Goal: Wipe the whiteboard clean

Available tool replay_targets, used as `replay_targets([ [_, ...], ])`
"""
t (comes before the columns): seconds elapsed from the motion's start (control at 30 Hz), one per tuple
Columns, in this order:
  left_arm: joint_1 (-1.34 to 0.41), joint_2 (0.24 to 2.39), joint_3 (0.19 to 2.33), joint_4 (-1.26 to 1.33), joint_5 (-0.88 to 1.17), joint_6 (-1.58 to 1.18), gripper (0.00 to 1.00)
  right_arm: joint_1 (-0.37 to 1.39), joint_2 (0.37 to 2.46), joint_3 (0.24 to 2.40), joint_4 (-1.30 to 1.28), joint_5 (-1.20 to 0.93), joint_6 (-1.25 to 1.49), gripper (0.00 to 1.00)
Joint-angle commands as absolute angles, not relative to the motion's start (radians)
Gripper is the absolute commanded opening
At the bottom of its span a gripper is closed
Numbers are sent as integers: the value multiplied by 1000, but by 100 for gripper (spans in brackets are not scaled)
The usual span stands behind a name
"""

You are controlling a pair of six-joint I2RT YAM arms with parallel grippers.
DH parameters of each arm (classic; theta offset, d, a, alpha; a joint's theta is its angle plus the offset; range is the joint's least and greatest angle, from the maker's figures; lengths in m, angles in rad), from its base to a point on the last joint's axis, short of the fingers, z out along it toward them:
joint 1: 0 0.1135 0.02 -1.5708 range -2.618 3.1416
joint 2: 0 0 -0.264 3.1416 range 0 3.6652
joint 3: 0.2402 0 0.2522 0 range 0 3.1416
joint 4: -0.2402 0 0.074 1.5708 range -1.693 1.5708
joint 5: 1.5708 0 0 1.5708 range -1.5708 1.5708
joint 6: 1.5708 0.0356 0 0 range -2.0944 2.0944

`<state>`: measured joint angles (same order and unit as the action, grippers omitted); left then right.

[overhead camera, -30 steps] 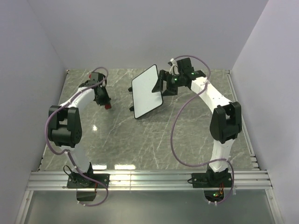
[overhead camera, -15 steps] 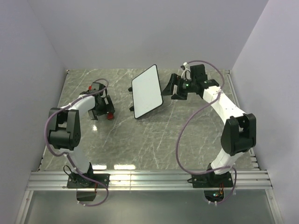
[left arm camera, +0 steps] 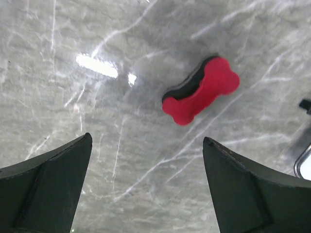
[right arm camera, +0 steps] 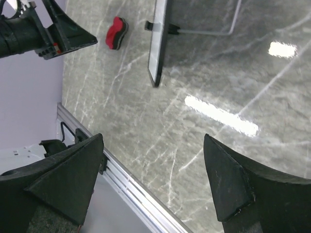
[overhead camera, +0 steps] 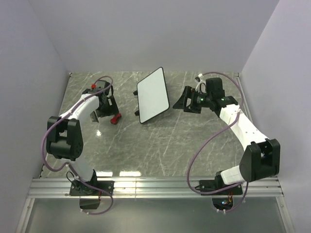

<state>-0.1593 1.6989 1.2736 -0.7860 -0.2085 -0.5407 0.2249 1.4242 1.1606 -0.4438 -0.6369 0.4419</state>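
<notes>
The whiteboard [overhead camera: 152,95] stands tilted at the back middle of the table, and its face looks plain white. In the right wrist view it shows edge-on [right arm camera: 158,43], and one corner shows in the left wrist view [left arm camera: 304,166]. The red-black eraser [overhead camera: 114,118] lies on the table left of the board; it also shows in the left wrist view [left arm camera: 201,90] and the right wrist view [right arm camera: 116,32]. My left gripper [overhead camera: 107,107] is open and empty just above and left of the eraser [left arm camera: 147,138]. My right gripper [overhead camera: 185,103] is open and empty, apart from the board's right edge [right arm camera: 153,137].
The grey marble table [overhead camera: 160,145] is walled by pale panels at the back and sides. An aluminium rail [overhead camera: 155,187] runs along the near edge and shows in the right wrist view [right arm camera: 126,187]. The left arm's fingers [right arm camera: 68,34] show near the eraser.
The right gripper has drawn back to the right, away from the board's edge. The left gripper has pulled back from the eraser, which now lies free on the table.
</notes>
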Motion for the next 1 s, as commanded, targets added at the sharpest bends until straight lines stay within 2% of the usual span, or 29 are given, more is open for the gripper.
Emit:
replay_targets([
  [0.0,-178,1620,1270,-815,-195,-561,99,206,1352,1138,-413,-620,439,90],
  [0.33,-196,1494,1200,-779,-200,-589,99,201,1183,1036,-410,-603,469,90],
  [0.53,-196,1304,1134,-658,-49,-543,99,199,1039,967,-426,-618,495,91],
  [0.97,-196,1207,1376,-710,-90,-586,99,202,845,907,-520,-535,540,93],
])
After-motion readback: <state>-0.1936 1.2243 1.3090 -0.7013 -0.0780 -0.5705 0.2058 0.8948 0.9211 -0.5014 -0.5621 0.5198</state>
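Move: The eraser, already let go, lies close below the left gripper: about 2 cm ahead, 3 cm to the right and 6 cm down. The wiped whiteboard's middle is some 9 cm ahead of that gripper and 20 cm to its right, at nearly its height. From the right gripper, the whiteboard is roughly 12 cm ahead, 11 cm left and 13 cm lower; the eraser is about 5 cm ahead, 28 cm left and 19 cm lower. Lift the left gripper well clear of the eraser, some 19 cm up, easing back and to the right at first and tilting the fingers up towards forward by about 35 degrees as it climbs. Meanwhile draw the right gripper back about 9 cm from the whiteboard, rising 5 cm and drifting right. Keep both grippers open and touch nothing. ##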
